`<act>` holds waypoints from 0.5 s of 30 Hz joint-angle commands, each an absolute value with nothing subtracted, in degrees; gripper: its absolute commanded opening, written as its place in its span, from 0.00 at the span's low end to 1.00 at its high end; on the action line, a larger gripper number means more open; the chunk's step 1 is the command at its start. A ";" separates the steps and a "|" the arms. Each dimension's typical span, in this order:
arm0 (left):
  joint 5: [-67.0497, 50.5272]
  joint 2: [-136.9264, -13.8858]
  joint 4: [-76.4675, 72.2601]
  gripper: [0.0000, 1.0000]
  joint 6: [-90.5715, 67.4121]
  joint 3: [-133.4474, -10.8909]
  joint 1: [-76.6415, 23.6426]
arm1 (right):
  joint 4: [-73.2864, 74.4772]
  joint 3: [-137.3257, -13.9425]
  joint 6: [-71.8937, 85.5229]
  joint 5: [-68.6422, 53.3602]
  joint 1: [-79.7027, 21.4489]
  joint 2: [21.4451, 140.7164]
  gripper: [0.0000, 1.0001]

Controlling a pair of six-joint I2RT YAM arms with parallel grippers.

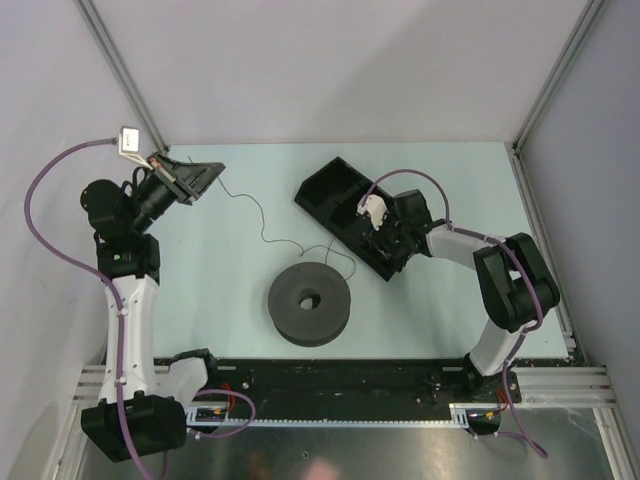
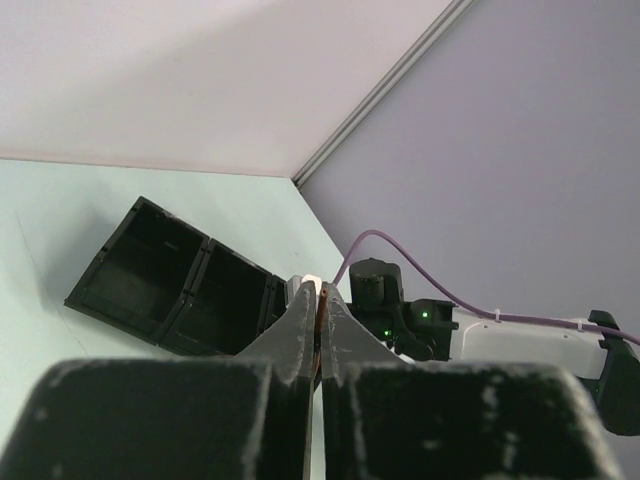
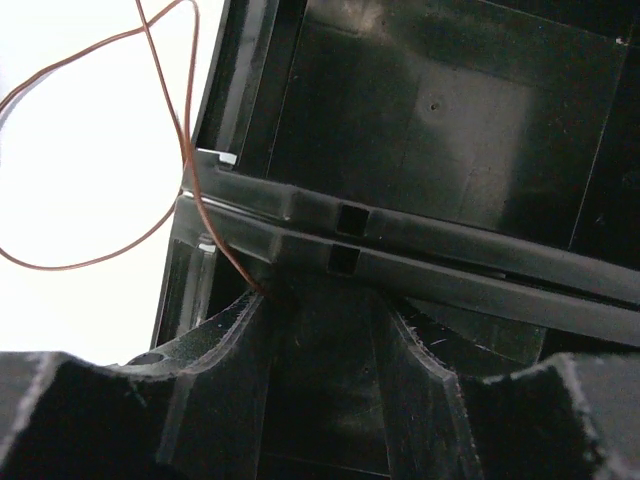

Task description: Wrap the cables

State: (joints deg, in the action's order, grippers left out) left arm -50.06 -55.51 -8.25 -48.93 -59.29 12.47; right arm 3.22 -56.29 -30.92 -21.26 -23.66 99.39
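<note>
The cable is a very thin, wavy wire lying on the pale table between the arms. My left gripper is at the back left, raised, and shut on one end of it. The left wrist view shows a copper-coloured strand pinched between the closed fingers. The cable's other end runs to the right, past the spool, toward my right gripper. In the right wrist view the cable loops down and meets the tip of the left finger. My right gripper is open over a black box.
A dark grey round flanged spool lies flat at the table's middle front. A black open box with compartments lies at an angle at the back right, under the right gripper. It also shows in the left wrist view and the right wrist view. Enclosure walls stand on three sides.
</note>
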 commanded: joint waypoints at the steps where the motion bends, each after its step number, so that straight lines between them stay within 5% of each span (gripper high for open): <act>1: -49.36 -55.18 -9.02 0.00 -47.51 -59.65 13.00 | -1.42 -58.00 -32.39 -20.51 -23.84 99.99 0.46; 5: -48.95 -55.55 -8.96 0.00 -47.67 -59.34 13.00 | -2.12 -57.94 -32.34 -20.95 -24.00 99.67 0.36; 10: -48.43 -55.74 -8.88 0.00 -47.67 -59.10 12.98 | -0.76 -57.94 -32.46 -21.22 -23.87 98.14 0.03; 15: -45.97 -56.59 -4.14 0.00 -43.30 -61.57 13.04 | 5.86 -57.98 -33.47 -21.70 -21.15 90.46 0.00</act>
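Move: The cable's loose end hangs over the tray's edge, right at the right hand's open fingertips, about 1 cm ahead, 1 cm left and 1 cm below. The tray's middle is some 5 cm ahead and 2 cm left of that hand, and 1 cm lower. The grey reel stands roughly 14 cm back and 15 cm left, about level in height. From the left hand, holding the other end, this loose end lies about 8 cm forward, 32 cm right and 38 cm below. The cable's loose end is pinched between the right fingertips: that hand edges roughly 1 cm forward inside the tray, rising only a touch, while its half-open fingers shut fully just short of the divider. It then begins to ease back and right by about half a centimetre. The left hand stays nearly in place, keeping its grip on the other end. ##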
